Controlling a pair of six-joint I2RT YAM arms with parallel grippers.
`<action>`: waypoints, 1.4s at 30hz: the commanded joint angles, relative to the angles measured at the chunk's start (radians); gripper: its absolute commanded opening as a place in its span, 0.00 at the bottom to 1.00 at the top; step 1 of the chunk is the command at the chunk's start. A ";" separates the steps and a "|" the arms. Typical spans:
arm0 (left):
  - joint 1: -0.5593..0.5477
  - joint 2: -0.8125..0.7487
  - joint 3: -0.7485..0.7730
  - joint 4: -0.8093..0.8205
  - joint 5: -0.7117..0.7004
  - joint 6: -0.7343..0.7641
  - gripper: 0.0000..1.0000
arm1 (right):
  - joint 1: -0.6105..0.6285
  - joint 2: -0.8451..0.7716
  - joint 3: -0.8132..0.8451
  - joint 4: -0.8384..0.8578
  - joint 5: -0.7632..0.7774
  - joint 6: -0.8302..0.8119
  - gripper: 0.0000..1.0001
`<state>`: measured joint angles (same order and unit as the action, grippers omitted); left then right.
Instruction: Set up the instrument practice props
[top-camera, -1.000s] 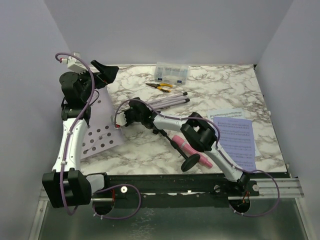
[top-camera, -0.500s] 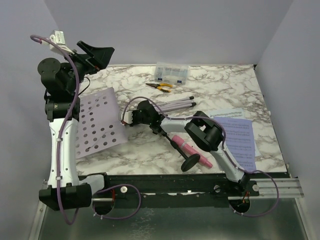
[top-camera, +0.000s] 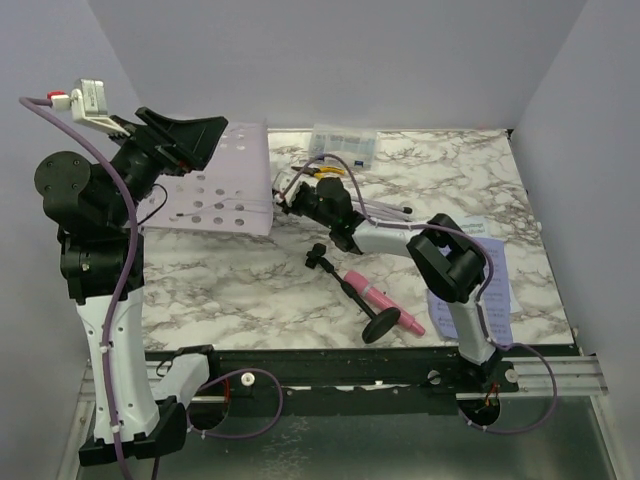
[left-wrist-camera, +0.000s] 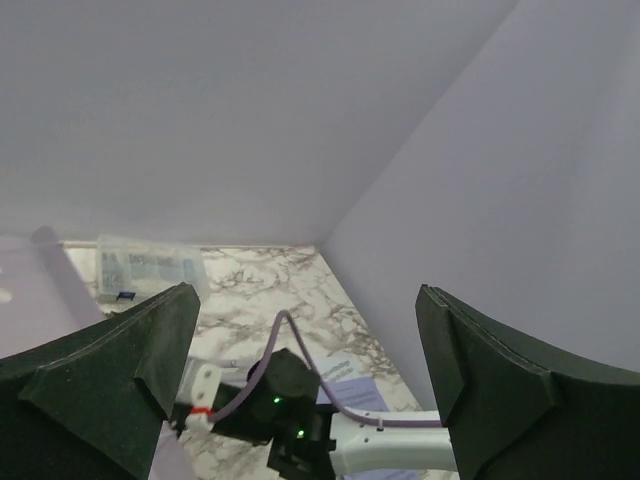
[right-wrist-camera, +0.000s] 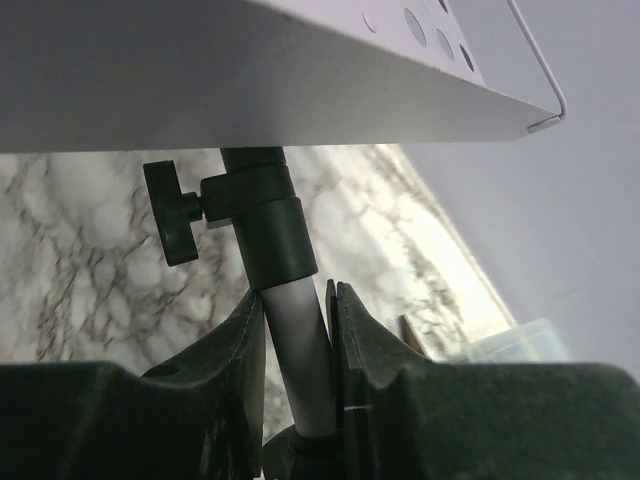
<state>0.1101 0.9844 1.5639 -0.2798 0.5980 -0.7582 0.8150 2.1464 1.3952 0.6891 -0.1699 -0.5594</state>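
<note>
The lilac perforated music-stand plate is raised off the table at the back left, its face tilted up. My right gripper is shut on the stand's pale pole, just below the black collar and its knob. The plate's underside fills the top of the right wrist view. My left gripper hangs high above the plate's left end, open and holding nothing. The pink toy microphone lies flat with its black round base. The lavender sheet-music page is partly hidden by my right arm.
A clear plastic compartment box stands at the back, with yellow-handled pliers just in front of it. The box also shows in the left wrist view. Lilac walls close in the table on three sides. My right arm stretches across the middle.
The right gripper has carried the stand back and up, so the plate swung from lying at the front left to raised at the back. The left arm rose higher, staying open.
</note>
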 joint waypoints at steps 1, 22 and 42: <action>0.004 -0.072 -0.027 -0.197 -0.119 0.105 0.99 | -0.020 -0.148 0.013 0.393 -0.016 0.201 0.00; 0.003 -0.214 -0.046 -0.399 -0.385 0.136 0.99 | -0.153 -0.337 0.075 0.442 0.255 0.549 0.00; -0.307 0.206 -0.528 0.692 0.030 0.018 0.97 | -0.168 -0.445 -0.066 0.672 0.147 0.578 0.00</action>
<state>-0.0704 1.1217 0.9634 0.1715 0.5888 -0.8646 0.6388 1.8351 1.3495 0.9508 0.0303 0.0532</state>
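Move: My right hand already grips the music stand's shaft; the clear spot where its feet go is about 15 cm to the right, 3 back and 15 below. From this hand at table level, the pliers lie some 16 cm ahead and 9 right, the black base stand about 14 back and 15 right, the pink tube 18 back and 24 right. From my raised left hand, that gripped shaft is roughly 17 cm ahead, 7 right and 39 below. I keep the shaft pinched in my right hand and haul the music stand up about 22 cm while carrying it some 12 cm right and a little forward, rolling my wrist some 45 degrees so the legs swing down under the desk. My open left hand first draws back and left, turning counter-clockwise, then swings forward, down and right towards the stand, tipping downward and turning back clockwise. ##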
